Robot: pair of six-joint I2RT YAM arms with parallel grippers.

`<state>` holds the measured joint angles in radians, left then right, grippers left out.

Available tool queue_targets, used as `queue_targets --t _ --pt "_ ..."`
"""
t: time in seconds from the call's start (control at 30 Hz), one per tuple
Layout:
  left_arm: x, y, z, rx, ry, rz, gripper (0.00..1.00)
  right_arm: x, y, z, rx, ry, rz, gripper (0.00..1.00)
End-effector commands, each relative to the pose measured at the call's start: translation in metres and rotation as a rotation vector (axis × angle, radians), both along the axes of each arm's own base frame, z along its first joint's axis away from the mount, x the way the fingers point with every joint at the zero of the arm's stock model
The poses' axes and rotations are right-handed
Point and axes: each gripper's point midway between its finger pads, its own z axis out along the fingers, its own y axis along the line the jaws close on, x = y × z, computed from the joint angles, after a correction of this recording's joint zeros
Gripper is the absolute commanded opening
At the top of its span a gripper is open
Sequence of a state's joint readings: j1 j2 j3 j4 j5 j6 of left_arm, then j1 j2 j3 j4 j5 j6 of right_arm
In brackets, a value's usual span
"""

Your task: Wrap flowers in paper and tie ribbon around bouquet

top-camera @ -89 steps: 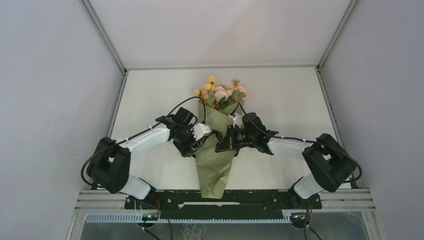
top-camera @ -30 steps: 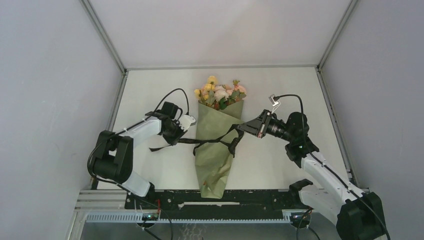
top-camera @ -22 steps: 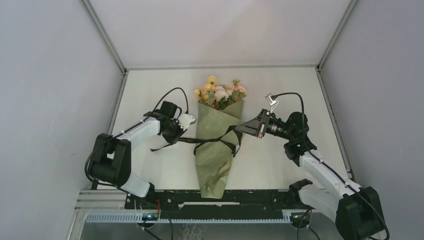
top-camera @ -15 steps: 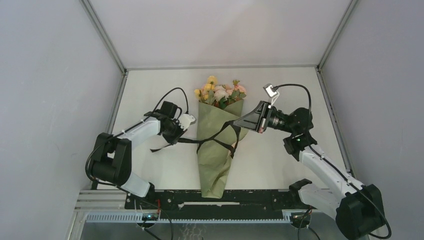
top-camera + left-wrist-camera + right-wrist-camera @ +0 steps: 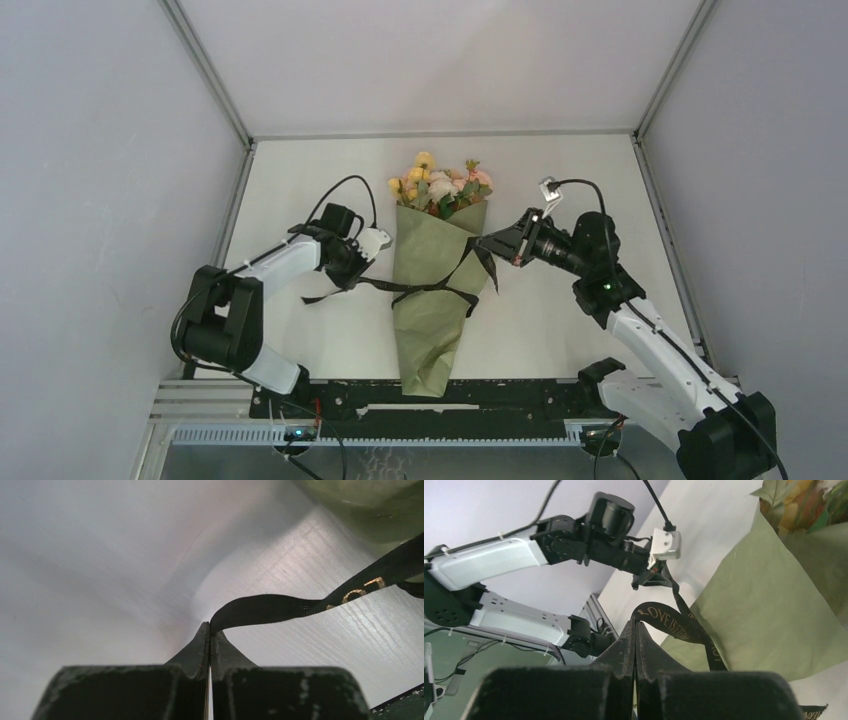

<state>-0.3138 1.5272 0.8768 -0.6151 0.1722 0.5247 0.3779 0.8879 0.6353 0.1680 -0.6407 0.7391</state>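
The bouquet (image 5: 432, 300) lies on the table, an olive-green paper (image 5: 754, 600) cone with yellow, pink and cream flowers (image 5: 438, 186) at its far wide end. A black ribbon (image 5: 420, 290) with gold lettering crosses the cone's middle. My left gripper (image 5: 352, 274) is shut on the ribbon's left end (image 5: 270, 607), just left of the cone. My right gripper (image 5: 492, 243) is shut on the ribbon's other end (image 5: 664, 620), raised at the cone's upper right edge. A short tail (image 5: 322, 297) of the band trails left on the table.
Grey walls close in the white table (image 5: 560, 190) on the left, right and back. A black and metal rail (image 5: 450, 400) runs along the near edge under the cone's tip.
Both arms have pulled apart from the cone's middle, drawing the ribbon out sideways. Over the last second the right gripper rose and swung, then came back down toward the cone's upper right edge.
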Motion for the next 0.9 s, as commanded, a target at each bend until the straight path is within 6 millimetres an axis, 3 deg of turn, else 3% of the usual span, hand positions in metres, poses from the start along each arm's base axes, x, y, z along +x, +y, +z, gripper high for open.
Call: queue_targets --t 0.0,0.37,0.63,0.77,0.8,0.87 --pt "-0.002 -0.009 0.012 -0.060 -0.017 0.004 0.00 0.007 0.010 0.010 -0.072 -0.089 0.013 0.00" --pt "0.004 -0.015 0.037 -0.111 -0.091 0.011 0.00 0.012 0.033 0.001 -0.201 -0.194 0.023 0.00" --pt "0.002 -0.018 0.045 -0.127 -0.096 0.015 0.00 0.024 0.044 0.002 -0.249 -0.222 0.014 0.00" --pt "0.014 -0.029 0.075 -0.166 -0.151 0.004 0.00 0.053 0.060 0.019 -0.289 -0.271 -0.061 0.00" --pt "0.019 -0.026 0.082 -0.146 -0.176 0.001 0.00 0.067 0.051 0.022 -0.297 -0.264 -0.127 0.00" --pt "0.034 0.008 0.084 -0.056 -0.249 0.075 0.00 0.110 -0.024 0.016 -0.313 -0.196 -0.387 0.00"
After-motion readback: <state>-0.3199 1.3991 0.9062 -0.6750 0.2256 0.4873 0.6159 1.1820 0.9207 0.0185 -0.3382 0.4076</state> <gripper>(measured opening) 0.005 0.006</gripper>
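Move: The ribbon crossing on the wrapped paper lies about 5 cm left of the ribbon-holding right hand, some 2 cm ahead and 22 cm below. The flower heads are roughly 20 cm ahead of that hand, 5 cm left and 21 cm below. From the left hand, which grips the other side of the ribbon just above the table, the crossing is about 15 cm right, nearly level fore and aft and some 2 cm higher. The right hand keeps its pinch on the ribbon high above the bouquet and carries it about 5 cm left across the paper, sinking a couple of centimetres and coming partly back up, then swings some 4 cm forward towards the flower heads, its wrist turning nearly 20 degrees so the fingertips dip. Meanwhile the left hand, fingers still shut on its side of the ribbon, lifts about 4 cm off the table, easing a centimetre or so away from the bouquet to the right. ##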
